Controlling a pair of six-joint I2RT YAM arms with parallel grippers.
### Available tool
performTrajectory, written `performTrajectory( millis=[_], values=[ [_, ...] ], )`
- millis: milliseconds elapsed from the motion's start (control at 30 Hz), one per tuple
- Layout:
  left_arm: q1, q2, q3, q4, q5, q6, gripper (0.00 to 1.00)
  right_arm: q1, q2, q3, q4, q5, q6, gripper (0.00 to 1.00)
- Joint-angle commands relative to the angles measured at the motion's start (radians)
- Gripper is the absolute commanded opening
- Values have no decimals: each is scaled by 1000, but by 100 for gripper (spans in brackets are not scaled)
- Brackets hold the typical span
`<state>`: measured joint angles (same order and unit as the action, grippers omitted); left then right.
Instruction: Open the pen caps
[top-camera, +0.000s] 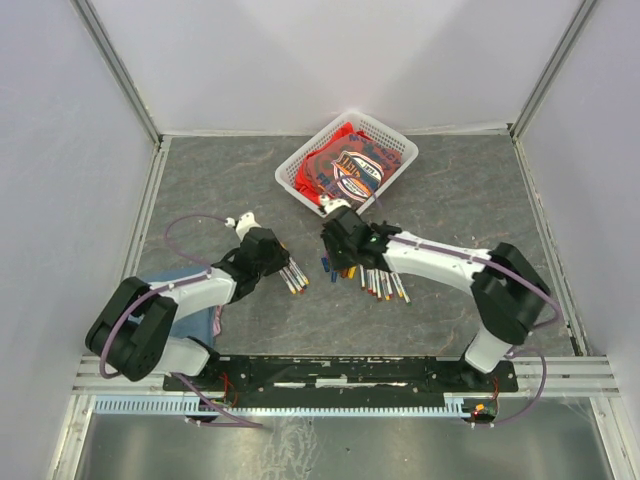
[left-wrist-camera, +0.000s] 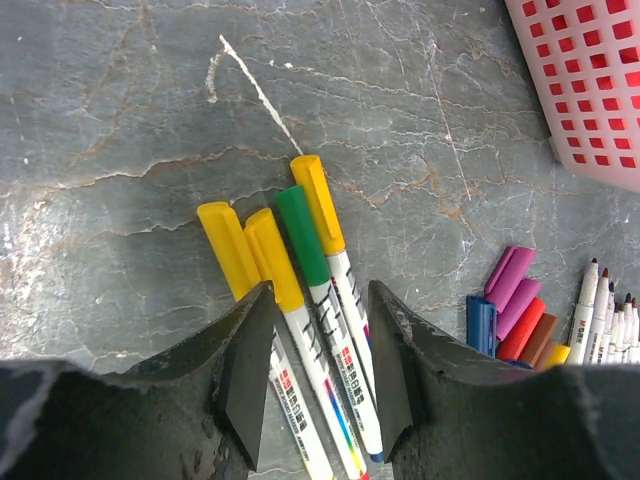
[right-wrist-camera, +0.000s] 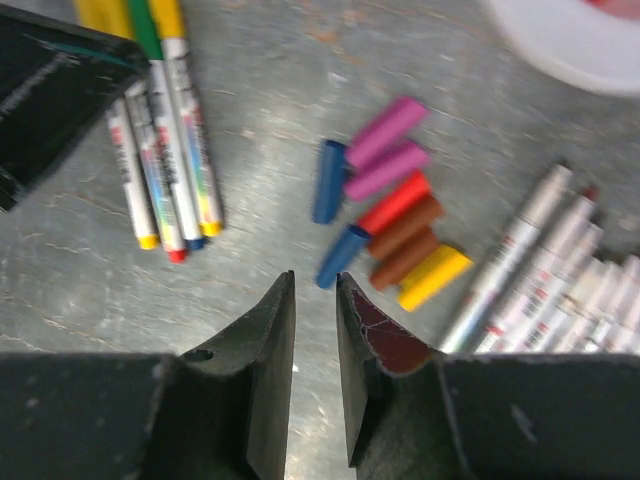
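Four capped pens (left-wrist-camera: 318, 330) lie side by side, three with yellow caps (left-wrist-camera: 228, 248) and one with a green cap (left-wrist-camera: 302, 235). My left gripper (left-wrist-camera: 320, 300) is open just above them, its fingers straddling the white barrels without closing on any. To the right lies a heap of loose pen caps (right-wrist-camera: 393, 202) in pink, blue, red, brown and yellow, with several uncapped pens (right-wrist-camera: 520, 260) beside them. Low over the table, just short of the blue caps (right-wrist-camera: 340, 255), my right gripper (right-wrist-camera: 315, 285) is open with a narrow gap and holds nothing. From above, the left gripper (top-camera: 285, 262) and right gripper (top-camera: 335, 245) face each other.
A white plastic basket (top-camera: 392, 135) holding a red package stands at the back centre, just behind the right gripper. A bluish cloth (top-camera: 200, 318) lies under the left arm. Enclosure walls surround the grey stone-patterned table.
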<state>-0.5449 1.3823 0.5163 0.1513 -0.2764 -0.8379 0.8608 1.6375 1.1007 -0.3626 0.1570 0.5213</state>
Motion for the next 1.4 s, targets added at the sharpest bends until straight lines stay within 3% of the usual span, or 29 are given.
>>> performTrajectory(
  millis=[0,267,633,1067,1167,1267,1367],
  values=[
    [9,-67,-23,45,-3,-50,49,40,100,130,45,-54,-68,30],
    [10,-114,-56,70,-5,-71,49,63,262,251,66,-108,-73,30],
    [12,-175,-74,61,-31,-80,49,81,366,325,58,-98,-84,31],
    [12,-193,-86,57,-47,-83,49,102,462,386,-25,12,-113,30],
    [12,-195,-86,57,-51,-82,49,105,478,393,-45,24,-113,25],
    [12,-197,-86,56,-54,-81,49,104,476,389,-55,24,-109,9],
    [13,-198,-85,56,-58,-83,50,105,452,371,-43,30,-102,2]
  ],
)
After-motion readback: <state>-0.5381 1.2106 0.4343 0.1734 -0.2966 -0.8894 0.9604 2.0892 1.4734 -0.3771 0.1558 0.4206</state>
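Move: The rightmost yellow-capped pen lies about 4 cm ahead of the right hand, 11 cm to its left and 7 cm below. The green-capped pen lies alongside, some 2 cm farther left. Nearer the right hand, at the same depth, are the two loose blue caps, about 3 cm ahead and 3 cm left, and the purple caps, about 7 cm ahead and 2 cm left. From the left hand, that yellow-capped pen is 2 cm ahead, 2 cm right and some 4 cm below. The rightmost yellow-capped pen is pinched by its white barrel, nearer the tail than the cap: the right hand sweeps about 9 cm left past the loose caps, sinking some 6 cm and easing slightly forward, swings about 10 degrees counter-clockwise, then closes its fingers. The open left hand rises about 3 cm over the pens, clearing the spot. ##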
